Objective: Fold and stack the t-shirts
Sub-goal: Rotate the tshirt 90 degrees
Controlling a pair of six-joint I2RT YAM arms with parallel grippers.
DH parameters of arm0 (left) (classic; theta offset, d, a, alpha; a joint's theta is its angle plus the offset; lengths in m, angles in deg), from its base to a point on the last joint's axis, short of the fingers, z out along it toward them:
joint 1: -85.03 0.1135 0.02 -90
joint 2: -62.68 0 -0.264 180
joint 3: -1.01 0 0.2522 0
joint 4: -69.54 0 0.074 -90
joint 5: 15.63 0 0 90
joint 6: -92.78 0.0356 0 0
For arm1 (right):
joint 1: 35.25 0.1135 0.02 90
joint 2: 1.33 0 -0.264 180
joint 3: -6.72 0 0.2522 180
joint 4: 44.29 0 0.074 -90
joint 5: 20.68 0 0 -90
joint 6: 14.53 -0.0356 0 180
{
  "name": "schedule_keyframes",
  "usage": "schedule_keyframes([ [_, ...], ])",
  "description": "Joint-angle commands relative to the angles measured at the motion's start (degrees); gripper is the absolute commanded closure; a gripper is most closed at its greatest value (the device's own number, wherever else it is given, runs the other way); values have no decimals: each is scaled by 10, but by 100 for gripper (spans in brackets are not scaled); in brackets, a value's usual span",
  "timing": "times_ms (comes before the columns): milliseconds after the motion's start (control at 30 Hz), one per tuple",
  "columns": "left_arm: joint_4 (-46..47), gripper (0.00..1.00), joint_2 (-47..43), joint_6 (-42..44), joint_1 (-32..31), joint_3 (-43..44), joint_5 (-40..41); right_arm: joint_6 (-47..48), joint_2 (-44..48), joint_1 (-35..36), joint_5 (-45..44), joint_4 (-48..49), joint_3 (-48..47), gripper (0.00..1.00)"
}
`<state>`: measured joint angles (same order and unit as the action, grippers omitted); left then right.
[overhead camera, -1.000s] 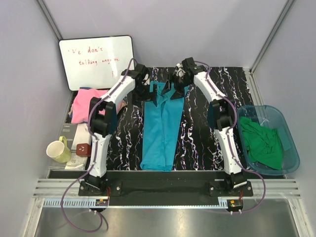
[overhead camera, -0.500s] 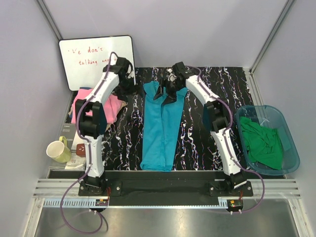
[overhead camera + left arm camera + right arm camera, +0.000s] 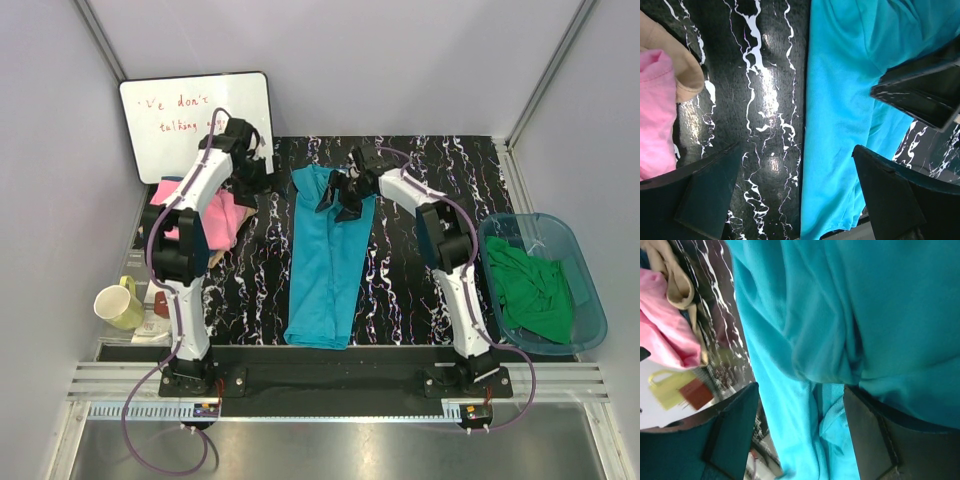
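Observation:
A teal-blue t-shirt (image 3: 325,270) lies folded into a long narrow strip down the middle of the black marbled mat. My right gripper (image 3: 341,196) is low over its far end, open, with its fingers astride bunched teal cloth (image 3: 840,300). In its own wrist view the right gripper (image 3: 800,427) grips nothing. My left gripper (image 3: 252,180) is open over bare mat, between the teal shirt's left edge (image 3: 840,100) and a pink t-shirt (image 3: 218,215). The left gripper (image 3: 795,187) is empty. A tan t-shirt (image 3: 682,65) lies against the pink one (image 3: 655,115).
A translucent blue tub (image 3: 597,312) at the right holds a green t-shirt (image 3: 530,290). A whiteboard (image 3: 195,125) leans at the back left. A yellow mug (image 3: 118,303) and small items sit off the mat's left edge.
My left arm has swung left, away from the teal shirt's far end toward the pink shirt. My right gripper has shifted slightly left and nearer over the teal shirt's far end.

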<state>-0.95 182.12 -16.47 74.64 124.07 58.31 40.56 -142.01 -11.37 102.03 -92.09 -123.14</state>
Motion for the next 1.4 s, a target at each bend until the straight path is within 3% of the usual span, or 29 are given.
schedule_keyframes([
  [0,26,1,-41,17,9,-19,-27,12,107,7,-106,146,92,24],
  [167,29,1,-47,26,13,-41,-30,11,128,25,-177,180,127,29],
  [567,31,1,-53,40,19,-69,-40,-9,78,42,-199,181,84,39],
  [667,32,1,-54,40,20,-73,-41,-7,76,42,-208,180,83,45],
  [733,33,1,-55,40,20,-76,-43,-7,72,42,-216,173,78,57],
  [800,32,1,-58,43,21,-77,-45,-5,66,42,-232,146,68,61],
  [1133,37,1,-58,45,22,-80,-64,4,74,43,-291,111,75,60],
  [1367,37,1,-65,48,22,-91,-71,32,58,49,-292,115,48,87],
])
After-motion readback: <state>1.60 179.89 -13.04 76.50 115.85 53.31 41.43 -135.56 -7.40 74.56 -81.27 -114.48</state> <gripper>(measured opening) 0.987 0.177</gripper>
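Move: The t-shirt's bunched ridge, near its far end, lies about 4 cm ahead of the right hand, 2 cm to its right and 2 cm below. From the same hand, the shirt's left edge is some 10 cm left and level with it, and the pink shirt about 32 cm left and 2 cm back. From the left hand, that ridge is roughly 19 cm to the right, neither ahead nor back, and 10 cm below. The t-shirt's ridge is pinched by the right hand, which first lifts a couple of centimetres and goes forward about 4 cm, then sinks and slides right onto the ridge. Meanwhile its wrist swings some 25 degrees, from pointing leftward to more forward, and its fingers close most of the way. The left hand, still wide open, eases back and down over bare table beside the shirt. ##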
